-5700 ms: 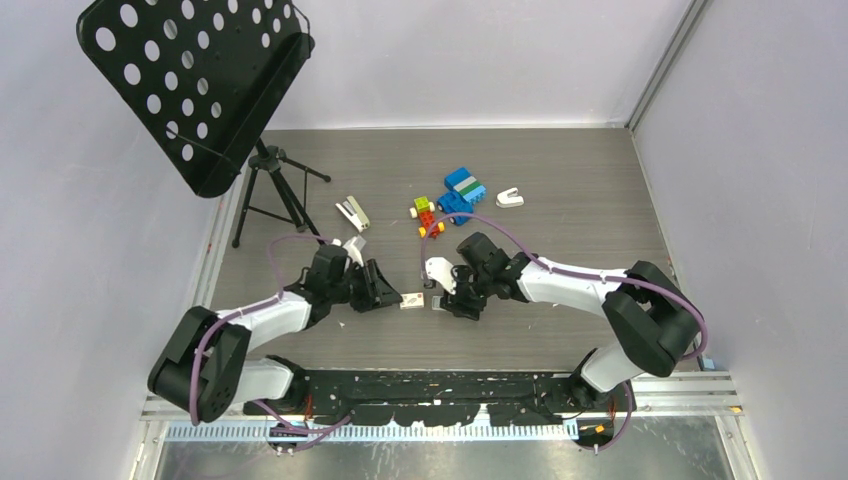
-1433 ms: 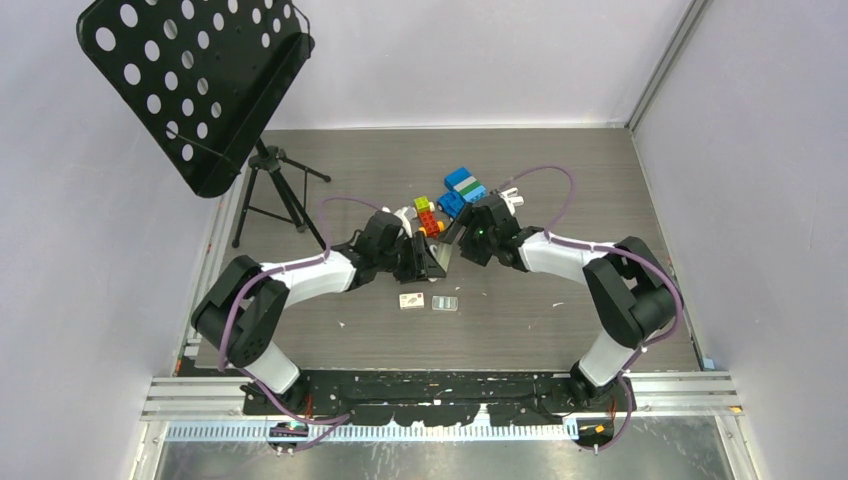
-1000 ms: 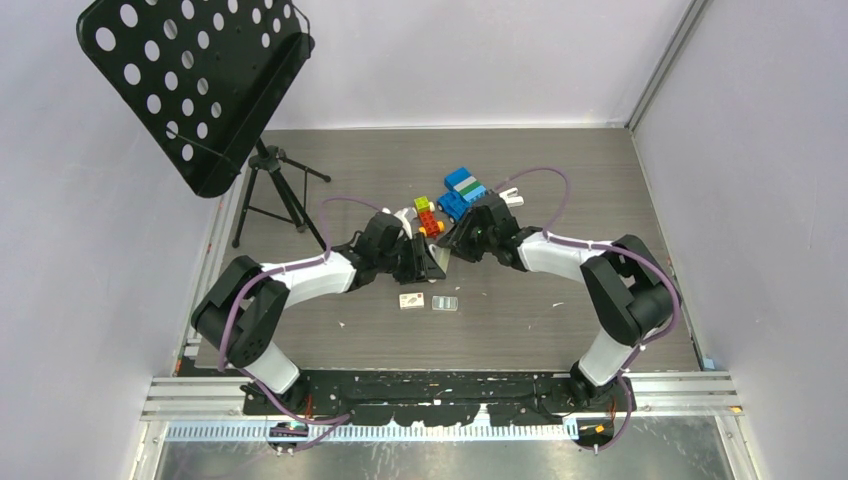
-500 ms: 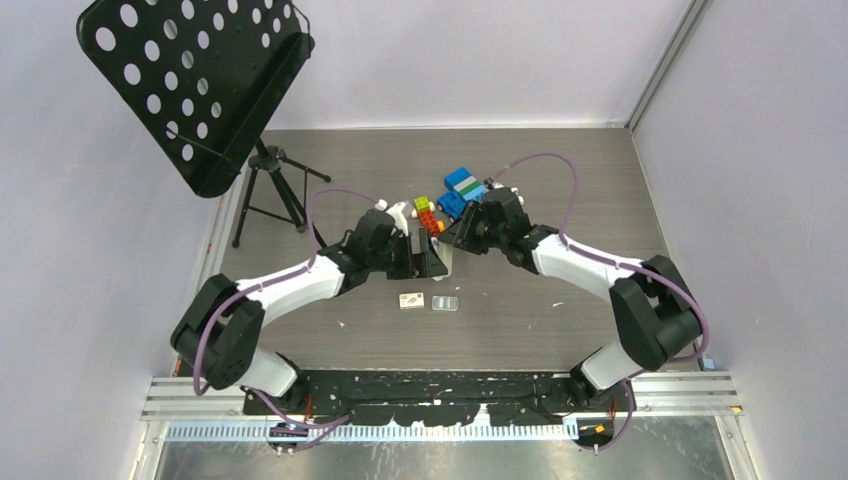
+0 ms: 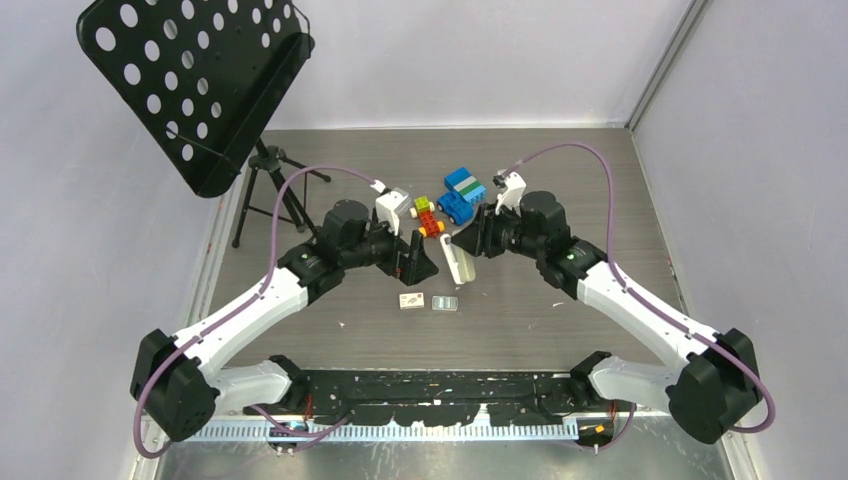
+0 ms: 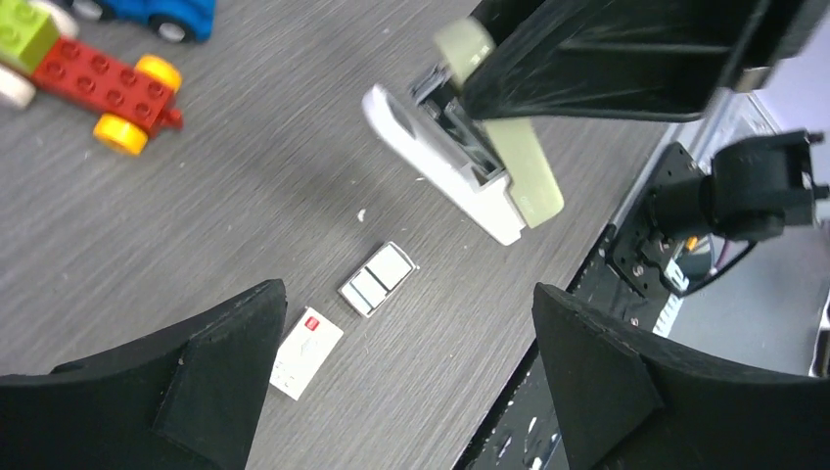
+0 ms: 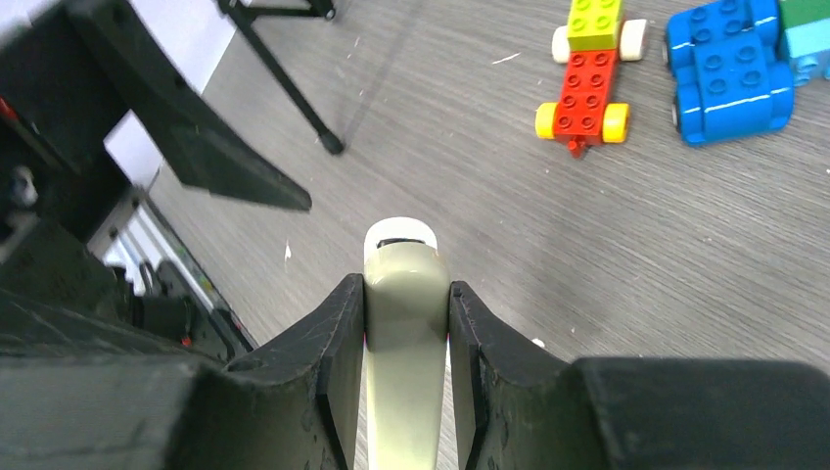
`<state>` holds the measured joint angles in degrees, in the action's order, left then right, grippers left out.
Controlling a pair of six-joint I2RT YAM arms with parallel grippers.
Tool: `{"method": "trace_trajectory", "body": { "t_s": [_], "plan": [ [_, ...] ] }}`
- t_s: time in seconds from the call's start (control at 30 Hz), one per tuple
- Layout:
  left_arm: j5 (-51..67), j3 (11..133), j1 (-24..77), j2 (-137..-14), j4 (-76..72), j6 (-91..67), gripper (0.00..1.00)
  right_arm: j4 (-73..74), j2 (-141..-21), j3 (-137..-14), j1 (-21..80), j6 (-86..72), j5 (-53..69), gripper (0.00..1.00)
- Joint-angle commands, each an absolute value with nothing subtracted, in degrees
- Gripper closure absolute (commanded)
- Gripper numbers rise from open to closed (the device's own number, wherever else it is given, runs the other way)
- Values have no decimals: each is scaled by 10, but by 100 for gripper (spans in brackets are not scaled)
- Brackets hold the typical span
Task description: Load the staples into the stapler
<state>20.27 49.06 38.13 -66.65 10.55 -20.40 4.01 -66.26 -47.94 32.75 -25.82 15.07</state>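
Observation:
The stapler (image 5: 459, 259) is held above the table, its grey-beige top (image 7: 404, 294) pinched between my right gripper's fingers (image 7: 338, 343). In the left wrist view the stapler (image 6: 460, 166) gapes open, the white base swung away from the top. My right gripper (image 5: 478, 240) is shut on it. My left gripper (image 5: 418, 265) hangs just left of the stapler, open wide with nothing between its fingers (image 6: 166, 392). The staples (image 5: 445, 303) lie flat on the table below, also seen as a small silvery strip of staples (image 6: 378, 279) in the left wrist view.
A small whitish box (image 5: 411, 299) with a red mark lies left of the staples. Toy block cars, red-yellow (image 5: 428, 216) and blue (image 5: 462, 190), sit behind the grippers. A black music stand (image 5: 190, 80) on a tripod (image 5: 270, 190) fills the back left.
My left gripper has opened wide and drawn back from the stapler. The right arm has lifted, keeping the open stapler in its grip.

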Motion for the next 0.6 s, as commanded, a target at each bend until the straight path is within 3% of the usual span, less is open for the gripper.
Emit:
{"method": "trace_trajectory", "body": {
  "t_s": [0.0,0.23,0.47,0.57],
  "plan": [
    [295,513,381,-641,97,-94,1,34,-616,-465,328,-158,239,100],
    [456,512,381,-671,4,-72,2,-6,-538,-422,328,-64,332,100],
    [536,537,383,-714,-30,-58,2,-25,-524,-414,330,-29,401,100],
    [561,538,387,-723,-42,-53,6,-29,-523,-413,331,-23,406,100]
  ]
}}
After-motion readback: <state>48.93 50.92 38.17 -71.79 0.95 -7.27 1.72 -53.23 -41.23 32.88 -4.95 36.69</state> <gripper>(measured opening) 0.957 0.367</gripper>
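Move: The open left gripper has the stapler about 6 cm to its right and about level in height and reach. The staple tray lies some 3 cm back, 4 cm right and 18 cm below it; the box sleeve 3 cm back, 4 cm left, equally low; the red toy car 12 cm ahead on the table. From the right hand, which holds the stapler, its middle is about 3 cm back, 1 cm left and slightly lower. Bring the stapler back about 8 cm with the right hand, raising it about 3 cm in the later part, swinging the wrist counter-clockwise and tipping the fingers up while keeping the grip on the cream handle. Meanwhile take the wide-open left gripper back, right and a little up, turning it some 30 degrees clockwise so its fingers face the stapler's white base end. ##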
